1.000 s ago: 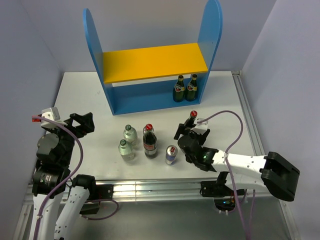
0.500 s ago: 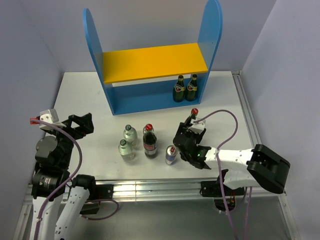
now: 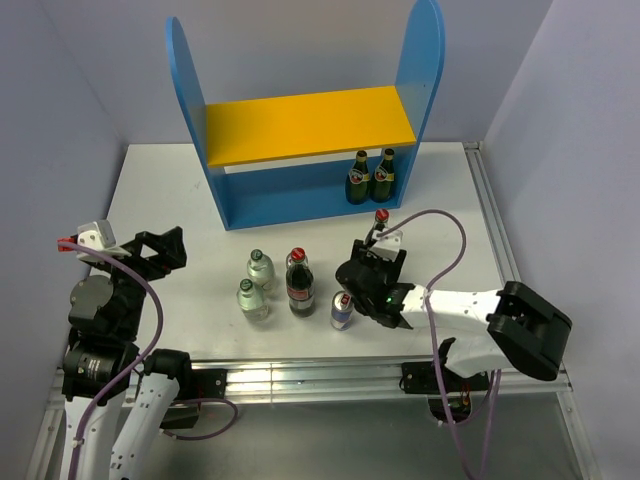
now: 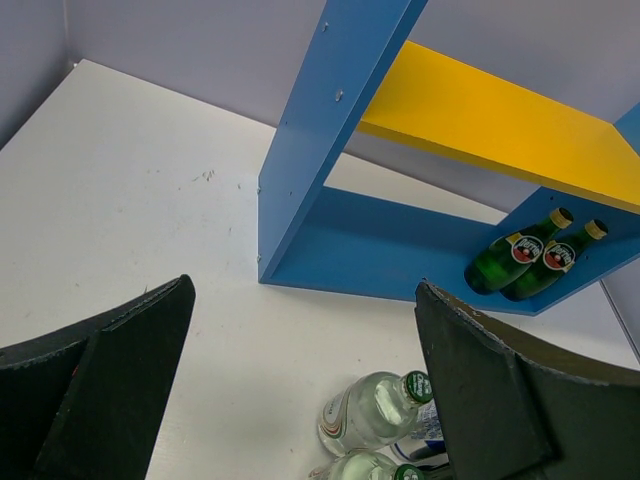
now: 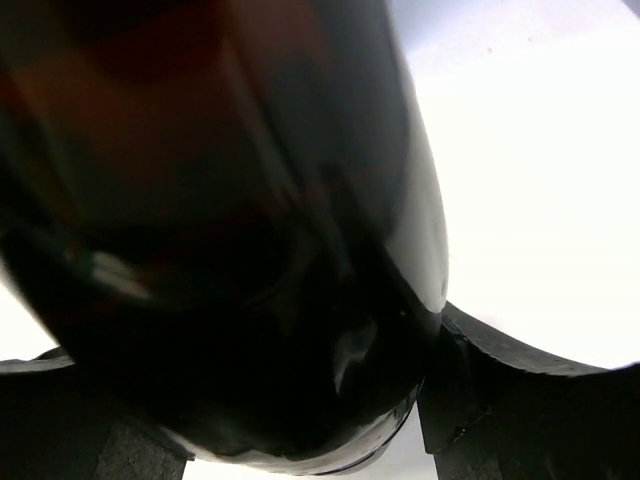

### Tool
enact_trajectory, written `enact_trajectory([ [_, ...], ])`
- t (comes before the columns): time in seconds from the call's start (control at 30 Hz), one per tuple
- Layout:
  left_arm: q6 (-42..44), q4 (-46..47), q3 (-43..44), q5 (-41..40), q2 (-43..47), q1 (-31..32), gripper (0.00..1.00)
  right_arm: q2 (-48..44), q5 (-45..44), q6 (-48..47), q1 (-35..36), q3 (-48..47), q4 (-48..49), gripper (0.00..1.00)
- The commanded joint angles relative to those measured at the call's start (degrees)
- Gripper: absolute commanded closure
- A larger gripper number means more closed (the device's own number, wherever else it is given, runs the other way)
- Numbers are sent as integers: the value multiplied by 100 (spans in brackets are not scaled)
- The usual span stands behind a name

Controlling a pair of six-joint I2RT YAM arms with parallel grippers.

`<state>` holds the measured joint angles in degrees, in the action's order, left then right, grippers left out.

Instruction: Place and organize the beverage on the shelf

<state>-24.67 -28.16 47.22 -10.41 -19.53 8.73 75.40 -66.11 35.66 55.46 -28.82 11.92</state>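
My right gripper [image 3: 372,264] is shut on a dark cola bottle [image 3: 380,228] with a red cap, right of the table's middle. In the right wrist view that bottle [image 5: 230,220] fills the frame between the fingers [image 5: 500,400]. A second cola bottle [image 3: 299,284], two clear green-capped bottles [image 3: 260,268] [image 3: 251,299] and a blue-silver can [image 3: 342,311] stand in a group at the front centre. The blue shelf [image 3: 186,90] with its yellow board [image 3: 310,122] stands at the back. My left gripper [image 3: 161,249] hangs open at the left, above the table [image 4: 120,200], with nothing in it.
Two dark green glass bottles [image 3: 357,179] [image 3: 384,175] stand at the right end of the shelf's lower level, also in the left wrist view [image 4: 512,258]. The shelf's left panel [image 4: 315,140] rises ahead of the left gripper. Grey walls close off both sides.
The right gripper has closed on the red-capped cola bottle, and bottle and arm have shifted slightly left and towards the shelf. The left arm has hardly moved.
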Motion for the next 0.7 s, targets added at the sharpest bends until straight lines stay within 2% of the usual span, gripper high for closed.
enact_trajectory([
  [0.0, 85, 101, 33, -48, 19, 6, 1, -560, -482, -163, -35, -781, -603, 100],
  [0.17, 67, 74, 59, -48, -60, -12, 1, -1254, -289, -1392, -106, -1468, -516, 100],
  [0.33, 67, 83, 68, 4, -60, -29, 1, -1449, 70, -2246, -290, -2513, -542, 100],
  [0.53, 102, 100, 50, 101, -77, -38, 1, -993, 1019, -2853, -931, -4156, -893, 100],
  [0.67, 120, 92, 41, 136, -147, -56, 1, -290, 1389, -3179, -1353, -5307, -1148, 100],
])
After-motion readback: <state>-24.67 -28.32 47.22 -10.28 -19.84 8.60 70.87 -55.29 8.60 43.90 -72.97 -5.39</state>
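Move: The right hand already grips a cola bottle low on its body. The right-hand part of the yellow upper shelf lies about 30 cm ahead, 2 cm to its right and 19 cm higher, with the two green bottles roughly 25 cm ahead, 3 cm right and 3 cm above. The other cola bottle is some 9 cm back and 15 cm left; the can is 14 cm back, 6 cm left. From the left hand that shelf part is about 38 cm ahead, 42 cm right and 3 cm lower. Keeping its grip on the cola bottle, the right hand first starts slowly, then lifts it fast and nearly straight up off the table by some 27 cm, in front of the green bottles. In the later half of the climb it also reaches about 7 cm forward towards the right-hand part of the yellow shelf, while the wrist tips its fingers up by about 10 degrees, bringing them close to level. ##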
